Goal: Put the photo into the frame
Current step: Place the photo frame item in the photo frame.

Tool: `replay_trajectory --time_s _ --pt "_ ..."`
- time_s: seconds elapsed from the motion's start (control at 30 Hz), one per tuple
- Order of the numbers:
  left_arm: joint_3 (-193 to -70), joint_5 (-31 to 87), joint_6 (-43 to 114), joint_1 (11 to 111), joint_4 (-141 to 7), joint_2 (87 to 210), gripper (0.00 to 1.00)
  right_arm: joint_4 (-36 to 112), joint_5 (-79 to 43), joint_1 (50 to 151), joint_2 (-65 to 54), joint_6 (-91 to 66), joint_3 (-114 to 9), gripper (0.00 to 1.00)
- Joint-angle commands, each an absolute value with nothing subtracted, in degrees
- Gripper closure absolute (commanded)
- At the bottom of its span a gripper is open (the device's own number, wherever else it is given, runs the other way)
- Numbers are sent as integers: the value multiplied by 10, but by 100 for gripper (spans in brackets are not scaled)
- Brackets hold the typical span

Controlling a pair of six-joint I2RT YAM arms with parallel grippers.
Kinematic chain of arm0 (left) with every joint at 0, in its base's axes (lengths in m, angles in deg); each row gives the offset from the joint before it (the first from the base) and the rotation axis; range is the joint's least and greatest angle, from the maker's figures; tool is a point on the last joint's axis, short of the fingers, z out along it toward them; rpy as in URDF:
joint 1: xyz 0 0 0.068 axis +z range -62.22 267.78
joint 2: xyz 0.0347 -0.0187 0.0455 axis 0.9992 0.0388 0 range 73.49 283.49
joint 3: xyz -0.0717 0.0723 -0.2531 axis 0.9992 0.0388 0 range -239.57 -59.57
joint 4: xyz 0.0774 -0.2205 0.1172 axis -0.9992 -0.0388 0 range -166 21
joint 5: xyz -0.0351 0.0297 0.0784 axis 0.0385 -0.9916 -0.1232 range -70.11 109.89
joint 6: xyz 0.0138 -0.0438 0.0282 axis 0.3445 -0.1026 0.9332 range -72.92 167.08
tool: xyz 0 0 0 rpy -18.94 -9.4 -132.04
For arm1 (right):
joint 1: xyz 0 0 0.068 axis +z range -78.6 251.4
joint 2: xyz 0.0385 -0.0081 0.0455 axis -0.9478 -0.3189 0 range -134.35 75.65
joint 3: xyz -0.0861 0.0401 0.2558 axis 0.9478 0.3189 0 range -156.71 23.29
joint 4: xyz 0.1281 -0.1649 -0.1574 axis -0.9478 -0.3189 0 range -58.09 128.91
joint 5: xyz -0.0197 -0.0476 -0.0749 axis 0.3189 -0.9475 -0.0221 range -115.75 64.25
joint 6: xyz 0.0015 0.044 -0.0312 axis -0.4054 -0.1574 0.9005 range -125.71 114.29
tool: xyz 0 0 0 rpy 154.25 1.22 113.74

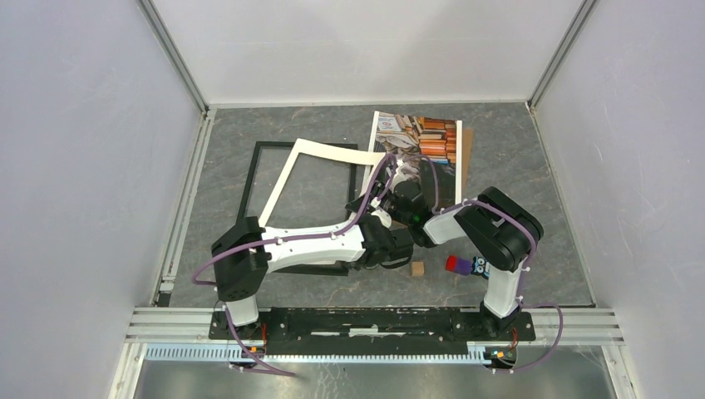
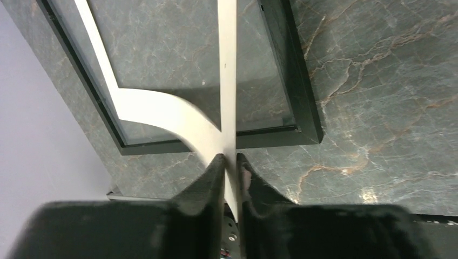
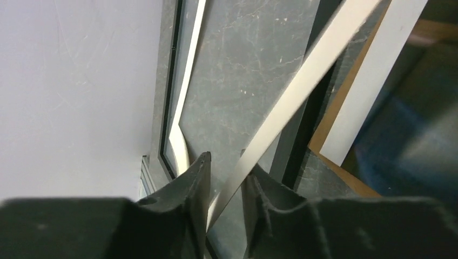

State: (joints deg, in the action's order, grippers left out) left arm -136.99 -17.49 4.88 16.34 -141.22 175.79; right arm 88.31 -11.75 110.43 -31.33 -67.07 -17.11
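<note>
The black frame (image 1: 253,170) lies flat at the left centre of the table; it also shows in the left wrist view (image 2: 303,81) and the right wrist view (image 3: 305,129). The white mat (image 1: 283,179) is lifted and tilted above it. My left gripper (image 1: 376,209) is shut on the mat's edge (image 2: 228,65), with the fingertips (image 2: 219,162) pinching it. My right gripper (image 1: 401,193) is open, with a mat strip (image 3: 302,86) passing slantwise between its fingers (image 3: 201,167). The photo (image 1: 424,141) of books lies at the back right, and its white border (image 3: 372,81) shows.
The brown backing board (image 1: 467,150) lies under the photo, and its edge shows in the right wrist view (image 3: 334,121). A small wooden block (image 1: 417,268) and a red and purple toy (image 1: 464,265) sit near the right arm's base. Walls enclose the table.
</note>
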Motion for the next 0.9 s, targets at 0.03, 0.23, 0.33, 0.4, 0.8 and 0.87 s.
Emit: replay_trajectory --time_s 0.03,0.23,0.33,0.4,0.8,0.87 --pt "-1405 -158 75 160 -1406 1717 52 926 -124 1103 -313 -700 -162 78" --pt "-1473 -121 124 160 -1407 1642 16 875 -59 1103 -308 -645 -186 100" --pt "-1521 -128 155 163 -1408 1606 9 847 -41 1101 -299 -620 -197 100" --pt "-1557 -137 175 169 -1407 1591 7 832 -23 1098 -297 -609 -208 100" --pt "-1654 -162 323 228 -1293 1574 6 807 -17 1093 -337 -622 -261 100" --pt "-1649 -173 342 230 -1270 1573 6 801 -16 1095 -348 -623 -273 100"
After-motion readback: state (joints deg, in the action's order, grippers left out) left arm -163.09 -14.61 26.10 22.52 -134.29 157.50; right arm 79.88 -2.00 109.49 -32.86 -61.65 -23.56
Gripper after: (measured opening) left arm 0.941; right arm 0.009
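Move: The left fingers still hold the near right corner of the white mat, with the photo frame's middle about 14 cm ahead, 10 cm left and 8 cm below. The mat's right strip already lies between the right hand's half-open fingers. From the right hand, the frame's middle is some 17 cm left, 1 cm back and 7 cm down; the photo is about 9 cm ahead, 16 cm right and 8 cm down. Right fingers shut on the mat's right strip; left hand lets the near corner go, rising some 23 cm. ##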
